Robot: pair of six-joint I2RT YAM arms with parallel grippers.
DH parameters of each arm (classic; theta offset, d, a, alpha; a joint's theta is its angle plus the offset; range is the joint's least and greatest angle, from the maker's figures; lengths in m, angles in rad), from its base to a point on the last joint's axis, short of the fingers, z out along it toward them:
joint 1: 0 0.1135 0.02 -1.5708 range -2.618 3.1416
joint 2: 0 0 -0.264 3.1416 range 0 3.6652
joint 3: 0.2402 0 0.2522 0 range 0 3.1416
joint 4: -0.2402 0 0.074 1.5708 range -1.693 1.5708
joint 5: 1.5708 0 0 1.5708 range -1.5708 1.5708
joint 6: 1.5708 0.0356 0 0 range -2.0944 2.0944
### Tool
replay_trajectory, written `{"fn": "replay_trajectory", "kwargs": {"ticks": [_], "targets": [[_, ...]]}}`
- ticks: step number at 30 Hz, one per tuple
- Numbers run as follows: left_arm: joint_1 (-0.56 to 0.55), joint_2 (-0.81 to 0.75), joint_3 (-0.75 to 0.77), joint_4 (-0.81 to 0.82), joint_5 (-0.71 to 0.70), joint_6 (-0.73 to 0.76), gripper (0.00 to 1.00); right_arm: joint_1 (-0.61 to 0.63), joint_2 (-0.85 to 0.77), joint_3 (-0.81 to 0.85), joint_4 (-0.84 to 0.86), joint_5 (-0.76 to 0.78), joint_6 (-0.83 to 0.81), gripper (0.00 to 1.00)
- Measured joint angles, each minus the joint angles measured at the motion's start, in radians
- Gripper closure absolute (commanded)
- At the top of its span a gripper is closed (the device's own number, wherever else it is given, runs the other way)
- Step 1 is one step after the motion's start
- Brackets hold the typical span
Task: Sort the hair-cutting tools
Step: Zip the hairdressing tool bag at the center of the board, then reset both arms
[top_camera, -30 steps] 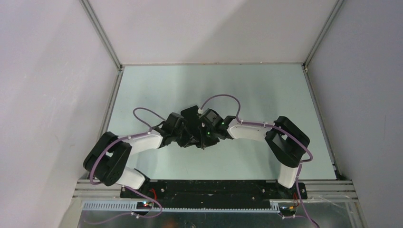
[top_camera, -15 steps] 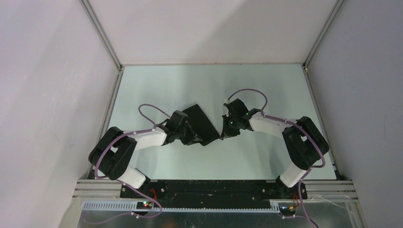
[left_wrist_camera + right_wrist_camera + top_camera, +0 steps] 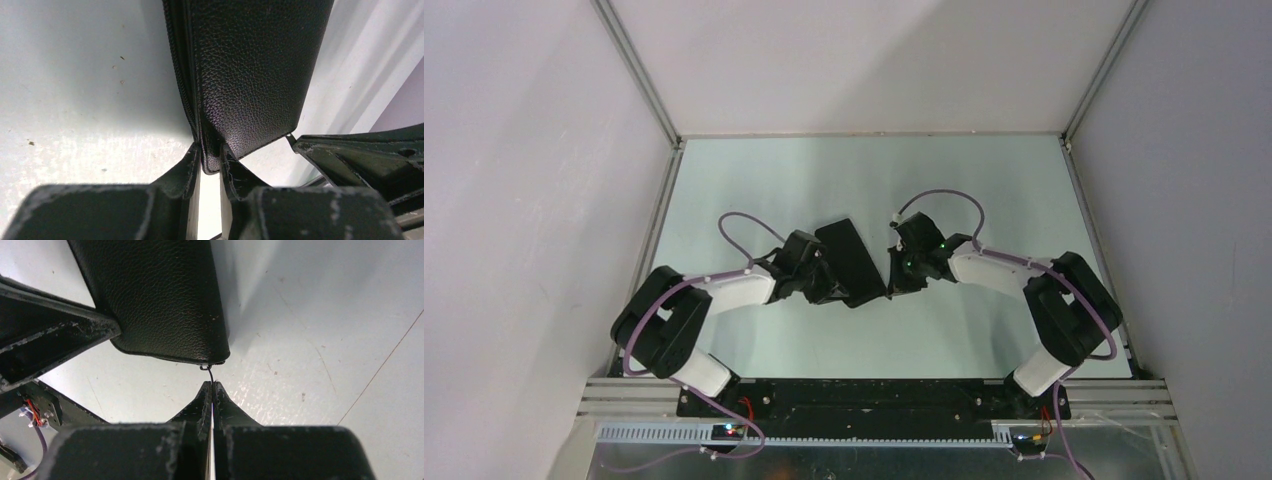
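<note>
The hair-cutting tools are out of view in every frame. A flat black leather pouch (image 3: 852, 262) lies mid-table between the two arms. My left gripper (image 3: 211, 150) is shut on the pouch's (image 3: 250, 75) near corner, beside its zipper seam. My right gripper (image 3: 212, 385) is shut on the thin wire zipper pull (image 3: 209, 373), which hangs from the pouch's (image 3: 160, 300) corner. In the top view the left gripper (image 3: 832, 290) and the right gripper (image 3: 891, 284) meet the pouch's near end from either side.
The pale green table (image 3: 984, 190) is walled by white panels with aluminium frame posts. The right gripper's body (image 3: 370, 155) shows close beside the left one. The left gripper's finger (image 3: 50, 335) sits just left of the pouch in the right wrist view.
The right gripper has drawn back to the right from the huddle over the pouch, uncovering it. The left gripper stays on the pouch's near end and has shifted slightly.
</note>
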Motion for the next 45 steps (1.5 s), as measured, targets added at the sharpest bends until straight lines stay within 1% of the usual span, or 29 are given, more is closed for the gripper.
{"fn": "replay_trajectory", "kwargs": {"ticks": [2, 3, 4, 5, 6, 7, 8, 9, 10, 11, 14, 15, 16, 17, 18, 19, 21, 23, 27, 31, 35, 40, 45], "targets": [[0.0, -0.002, 0.006, -0.012, -0.001, 0.016, 0.83, 0.011, -0.02, -0.009, -0.003, 0.01, 0.001, 1.0], [0.0, -0.005, 0.008, -0.017, -0.003, 0.025, 0.74, 0.013, -0.029, -0.013, -0.004, 0.013, 0.002, 1.0], [0.0, -0.01, 0.008, -0.025, -0.005, 0.034, 0.7, 0.015, -0.042, -0.02, -0.004, 0.014, 0.002, 0.95], [0.0, -0.016, 0.009, -0.032, -0.008, 0.045, 0.56, 0.018, -0.059, -0.029, -0.005, 0.018, 0.003, 0.92], [-0.001, -0.024, 0.011, -0.046, -0.019, 0.06, 0.47, 0.019, -0.077, -0.035, -0.01, 0.023, 0.002, 0.85], [-0.001, -0.041, 0.011, -0.085, -0.056, 0.088, 0.32, 0.019, -0.103, -0.04, -0.032, 0.036, 0.002, 0.81], [0.001, -0.048, 0.011, -0.1, -0.071, 0.101, 0.24, 0.017, -0.127, -0.046, -0.051, 0.048, 0.005, 0.72], [0.003, -0.065, 0.011, -0.124, -0.09, 0.108, 0.12, 0.012, -0.164, -0.053, -0.076, 0.068, 0.002, 0.63], [0.004, -0.093, 0.012, -0.143, -0.12, 0.131, 0.07, 0.005, -0.199, -0.056, -0.098, 0.086, 0.0, 0.59], [0.004, -0.122, 0.012, -0.167, -0.148, 0.156, 0.02, -0.002, -0.227, -0.057, -0.112, 0.101, 0.003, 0.53], [0.01, -0.232, 0.013, -0.257, -0.237, 0.203, 0.01, -0.038, -0.336, -0.057, -0.15, 0.158, 0.005, 0.44], [0.012, -0.267, 0.016, -0.284, -0.262, 0.218, 0.0, -0.054, -0.374, -0.057, -0.164, 0.178, 0.005, 0.39], [0.014, -0.305, 0.02, -0.308, -0.285, 0.234, 0.0, -0.068, -0.409, -0.058, -0.174, 0.196, 0.004, 0.36], [0.016, -0.35, 0.027, -0.336, -0.311, 0.25, 0.0, -0.087, -0.455, -0.059, -0.188, 0.217, 0.004, 0.29], [0.018, -0.393, 0.036, -0.359, -0.33, 0.264, 0.0, -0.105, -0.504, -0.059, -0.201, 0.239, 0.003, 0.26], [0.02, -0.441, 0.047, -0.381, -0.357, 0.281, 0.0, -0.122, -0.553, -0.06, -0.214, 0.262, 0.002, 0.18], [0.025, -0.563, 0.074, -0.421, -0.412, 0.321, 0.0, -0.151, -0.66, -0.06, -0.237, 0.318, -0.004, 0.08], [0.031, -0.687, 0.104, -0.451, -0.463, 0.363, 0.0, -0.166, -0.768, -0.058, -0.26, 0.379, -0.018, 0.05], [0.035, -0.905, 0.183, -0.492, -0.589, 0.466, 0.0, -0.171, -0.937, -0.032, -0.307, 0.511, -0.061, 0.03], [0.035, -1.059, 0.252, -0.52, -0.71, 0.562, 0.0, -0.172, -1.054, -0.001, -0.334, 0.642, -0.108, 0.03], [0.035, -1.182, 0.256, -0.533, -0.834, 0.654, 0.0, -0.173, -1.135, 0.0, -0.35, 0.764, -0.161, 0.01], [0.036, -1.369, 0.144, -0.514, -0.953, 0.739, 0.0, -0.173, -1.211, -0.03, -0.338, 0.869, -0.241, 0.01], [0.037, -1.508, -0.024, -0.481, -1.038, 0.764, 0.0, -0.173, -1.297, -0.167, -0.267, 0.915, -0.313, 0.02]]}}
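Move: Both hands are at the near end of the closed hairdressing tool bag. The left still pinches its near-left corner, with the bag's middle about 8 cm ahead and 1 cm to the right; the zip pull is some 8 cm to that hand's right. The right still has the zip pull's cord between its shut fingertips, the pull about 1 cm to its left, and the bag's middle about 8 cm ahead and 8 cm left. Outward and up, both hands leave the bag in opposite directions: the left lets go of the near-left corner, the right releases the zip cord, and both sets of fingers spread wide. Each swings about 28 cm to its own side and climbs to a similar height before dipping slightly, also drawing back some 5 cm late on, while the wrists pitch up about 60 degrees from pointing down. ##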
